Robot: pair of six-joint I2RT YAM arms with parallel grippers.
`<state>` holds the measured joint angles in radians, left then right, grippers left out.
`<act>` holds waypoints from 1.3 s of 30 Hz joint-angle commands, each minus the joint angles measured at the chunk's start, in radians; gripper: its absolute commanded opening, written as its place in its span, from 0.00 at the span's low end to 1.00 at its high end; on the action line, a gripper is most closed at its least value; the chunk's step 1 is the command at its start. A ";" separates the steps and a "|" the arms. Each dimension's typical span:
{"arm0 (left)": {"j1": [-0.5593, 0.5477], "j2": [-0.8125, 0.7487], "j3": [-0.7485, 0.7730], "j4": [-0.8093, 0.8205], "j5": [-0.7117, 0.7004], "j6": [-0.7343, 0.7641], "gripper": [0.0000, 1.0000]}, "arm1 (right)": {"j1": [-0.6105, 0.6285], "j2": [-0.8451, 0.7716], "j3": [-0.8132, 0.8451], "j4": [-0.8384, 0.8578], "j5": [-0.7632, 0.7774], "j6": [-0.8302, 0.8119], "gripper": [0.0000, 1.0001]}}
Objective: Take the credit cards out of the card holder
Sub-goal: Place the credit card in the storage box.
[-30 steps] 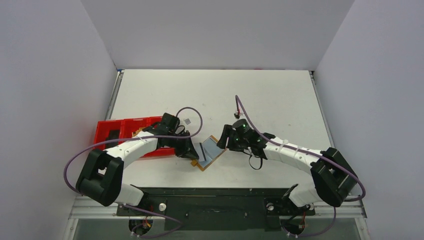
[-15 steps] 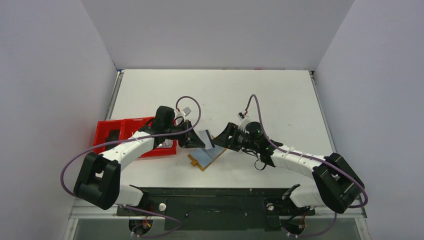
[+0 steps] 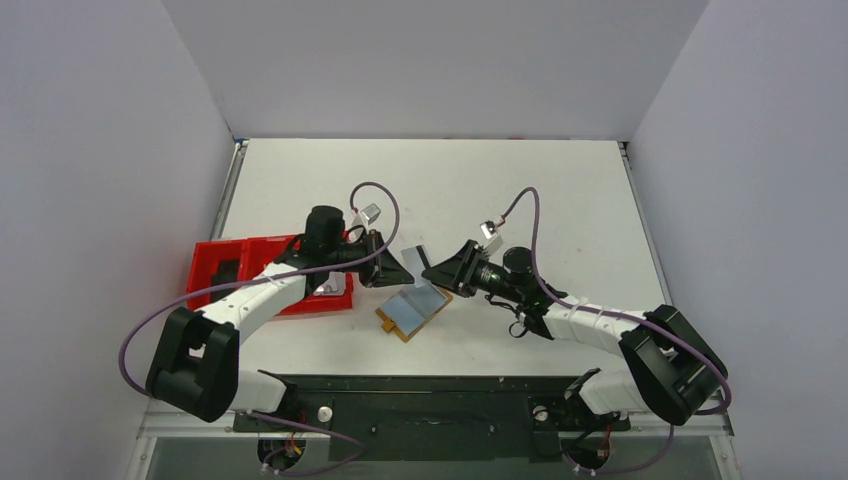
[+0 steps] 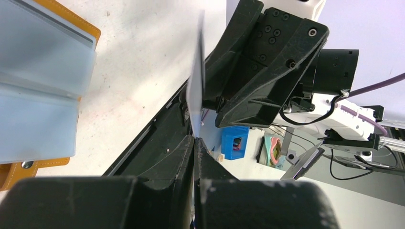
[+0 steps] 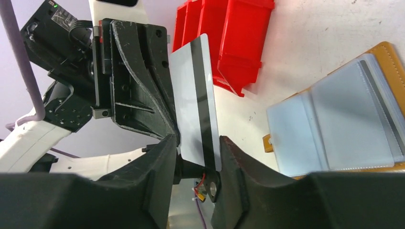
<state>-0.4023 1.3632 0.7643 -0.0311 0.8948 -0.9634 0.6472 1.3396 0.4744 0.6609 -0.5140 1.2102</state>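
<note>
The tan card holder (image 3: pixel 412 312) lies open on the table, its clear sleeves up, also at the left in the left wrist view (image 4: pixel 43 90) and at the right in the right wrist view (image 5: pixel 344 119). One pale credit card (image 3: pixel 413 256) with a black stripe (image 5: pixel 193 105) hangs in the air above and behind the holder. My left gripper (image 3: pixel 400 272) is shut on the card's lower edge (image 4: pixel 195 143). My right gripper (image 3: pixel 433 272) faces it, and its fingers stand apart on either side of the card (image 5: pixel 198 152); no clear grip shows.
A red compartmented tray (image 3: pixel 225 262) sits at the left under the left arm, also visible behind the card (image 5: pixel 229 33). White walls close in the table on three sides.
The left gripper has lifted the card off the holder and carried it up and back. The right gripper has swung in to meet it, and its jaws have narrowed around the card.
</note>
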 commanded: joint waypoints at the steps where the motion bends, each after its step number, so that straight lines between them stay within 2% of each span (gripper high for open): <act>1: 0.008 -0.036 0.019 0.081 0.029 -0.018 0.00 | -0.007 0.018 -0.008 0.143 -0.025 0.047 0.28; 2: 0.008 -0.039 0.014 0.088 0.029 -0.020 0.00 | -0.007 0.022 -0.009 0.149 -0.027 0.050 0.25; 5: 0.009 -0.043 0.009 0.095 0.031 -0.026 0.00 | -0.007 0.029 -0.012 0.170 -0.030 0.065 0.07; 7: 0.011 -0.048 0.007 0.099 0.033 -0.032 0.00 | -0.007 0.035 -0.013 0.179 -0.031 0.074 0.00; 9: 0.016 -0.057 0.006 0.106 0.028 -0.034 0.03 | -0.006 0.042 -0.014 0.189 -0.034 0.088 0.00; 12: 0.028 -0.082 -0.001 0.126 0.004 -0.047 0.23 | -0.005 0.056 -0.022 0.258 -0.043 0.126 0.00; 14: 0.037 -0.089 -0.010 0.158 -0.003 -0.069 0.30 | -0.005 0.074 -0.032 0.315 -0.050 0.163 0.00; 20: 0.052 -0.079 -0.018 0.216 -0.015 -0.113 0.32 | 0.000 0.150 -0.044 0.493 -0.061 0.284 0.00; 27: 0.059 -0.058 -0.015 0.212 -0.037 -0.113 0.31 | 0.036 0.216 -0.043 0.603 -0.039 0.344 0.00; 39: 0.135 -0.111 -0.040 0.156 -0.047 -0.094 0.31 | 0.008 0.159 -0.071 0.482 0.045 0.297 0.00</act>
<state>-0.2901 1.2900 0.7238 0.1150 0.8555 -1.0794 0.6609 1.5524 0.3954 1.1080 -0.5144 1.5398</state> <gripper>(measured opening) 0.313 0.004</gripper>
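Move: The left gripper already holds the credit card by its near end: the card's middle is about 3 cm ahead, 1 cm to the right and 1 cm up. For the half-open right fingers, which straddle the card's near right corner, the middle lies about 2 cm ahead, 2 cm left and 1 cm up. Level with the left gripper and some 12 cm below it is the card holder; the red storage box is centred about 30 cm left, 5 cm ahead and 10 cm down. Close the right gripper on the card's near right corner until it pinches it, and keep that grip while tipping the fingertips up some 15 degrees, nearly in place. Once it is shut, open the left fingers about a third to let the card go, lift the left gripper about 3 cm, then draw it forward and left, clear of the card. ##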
